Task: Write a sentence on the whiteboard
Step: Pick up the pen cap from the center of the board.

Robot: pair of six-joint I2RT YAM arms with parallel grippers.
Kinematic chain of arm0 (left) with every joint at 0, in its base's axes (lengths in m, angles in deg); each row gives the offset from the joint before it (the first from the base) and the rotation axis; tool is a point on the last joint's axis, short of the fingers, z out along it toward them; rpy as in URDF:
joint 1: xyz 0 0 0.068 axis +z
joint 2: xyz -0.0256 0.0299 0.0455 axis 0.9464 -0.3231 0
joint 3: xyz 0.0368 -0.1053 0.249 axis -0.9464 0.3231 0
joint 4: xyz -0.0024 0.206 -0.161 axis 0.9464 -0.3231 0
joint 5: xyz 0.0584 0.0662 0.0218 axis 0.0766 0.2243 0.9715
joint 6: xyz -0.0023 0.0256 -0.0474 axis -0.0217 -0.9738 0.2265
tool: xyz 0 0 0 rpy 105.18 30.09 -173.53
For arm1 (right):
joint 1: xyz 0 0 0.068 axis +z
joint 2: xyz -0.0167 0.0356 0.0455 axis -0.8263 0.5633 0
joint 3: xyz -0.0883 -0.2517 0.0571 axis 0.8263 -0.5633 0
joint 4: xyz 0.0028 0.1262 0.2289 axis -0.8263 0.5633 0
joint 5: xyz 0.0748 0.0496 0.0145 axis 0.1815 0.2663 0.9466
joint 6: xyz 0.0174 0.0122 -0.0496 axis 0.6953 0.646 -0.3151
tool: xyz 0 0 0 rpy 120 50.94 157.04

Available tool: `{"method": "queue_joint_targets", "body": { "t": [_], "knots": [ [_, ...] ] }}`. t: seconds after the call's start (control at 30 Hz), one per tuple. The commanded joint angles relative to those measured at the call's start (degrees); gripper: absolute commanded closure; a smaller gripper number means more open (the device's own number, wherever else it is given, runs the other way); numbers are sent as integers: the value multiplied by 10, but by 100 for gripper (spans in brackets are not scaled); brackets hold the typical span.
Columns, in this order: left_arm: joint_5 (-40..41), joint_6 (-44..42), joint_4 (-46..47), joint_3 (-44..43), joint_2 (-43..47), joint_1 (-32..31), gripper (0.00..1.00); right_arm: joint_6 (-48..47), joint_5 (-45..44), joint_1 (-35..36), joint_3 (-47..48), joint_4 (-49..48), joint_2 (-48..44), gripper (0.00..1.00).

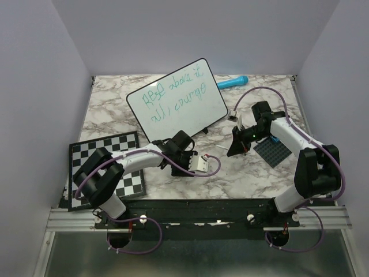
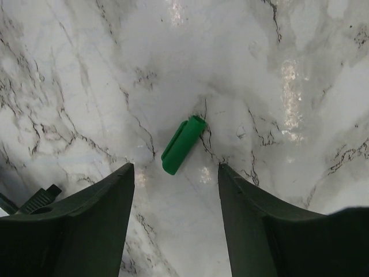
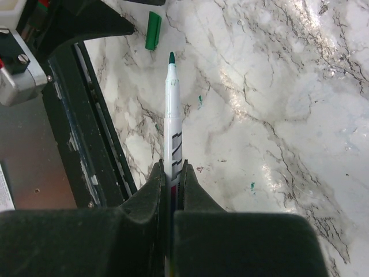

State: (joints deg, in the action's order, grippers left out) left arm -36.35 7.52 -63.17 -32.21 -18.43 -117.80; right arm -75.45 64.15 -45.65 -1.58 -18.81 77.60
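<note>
The whiteboard (image 1: 176, 98) stands tilted at the back of the marble table. The sentence (image 1: 176, 99) runs across it in two lines of green handwriting. My right gripper (image 3: 172, 165) (image 1: 236, 147) is shut on a white marker (image 3: 172, 115), whose bare green tip points out over the table. A green marker cap (image 2: 183, 144) (image 3: 153, 30) lies flat on the marble. My left gripper (image 2: 176, 165) (image 1: 199, 160) hovers over the table, open, with the cap just beyond its fingertips and nothing between them.
A black-and-white checkerboard (image 1: 106, 164) lies at the near left. A dark gridded plate (image 1: 274, 153) sits by the right arm and a blue object (image 1: 232, 82) lies behind the board. A black rail (image 1: 202, 208) lines the near edge. Small green spots (image 3: 200, 99) mark the marble.
</note>
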Motion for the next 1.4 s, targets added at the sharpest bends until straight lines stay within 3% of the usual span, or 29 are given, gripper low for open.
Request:
{"method": "queue_joint_targets", "body": {
  "t": [0.0,0.2,0.3,0.53,1.03,1.37],
  "knots": [
    [-43,-37,6,-33,-29,-10,34,-16,19,-5,1,16,-3,99],
    [-32,-50,-27,-61,-69,-20,44,-22,23,-6,-1,20,1,99],
    [-25,-57,-48,-65,-79,-21,58,-24,30,-7,0,25,1,99],
    [10,-76,-79,-51,-81,-29,55,-29,39,-11,0,32,-5,99],
    [96,-41,-235,-137,-171,-45,58,-62,65,-20,10,69,-18,99],
    [185,-14,-253,-159,-219,-71,59,-112,89,-98,15,119,-15,99]
  ]
}}
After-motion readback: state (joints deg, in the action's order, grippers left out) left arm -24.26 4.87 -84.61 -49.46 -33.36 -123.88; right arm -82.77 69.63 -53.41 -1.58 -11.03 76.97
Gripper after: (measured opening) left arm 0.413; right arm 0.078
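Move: The green pen cap lies on the table just under the left hand's open fingers, about 2 cm to its right, level fore and aft, and some 3 cm below. The nearer board foot stands roughly 10 cm ahead of that hand and 2 cm to its left, about 2 cm lower. From the right hand, which already holds the pen, the cap is about 19 cm left, 9 cm back and 11 cm below. Above the cap the left hand shifts right 2 cm, then left, sinking, steepening some 20 degrees, fingers narrowing. ##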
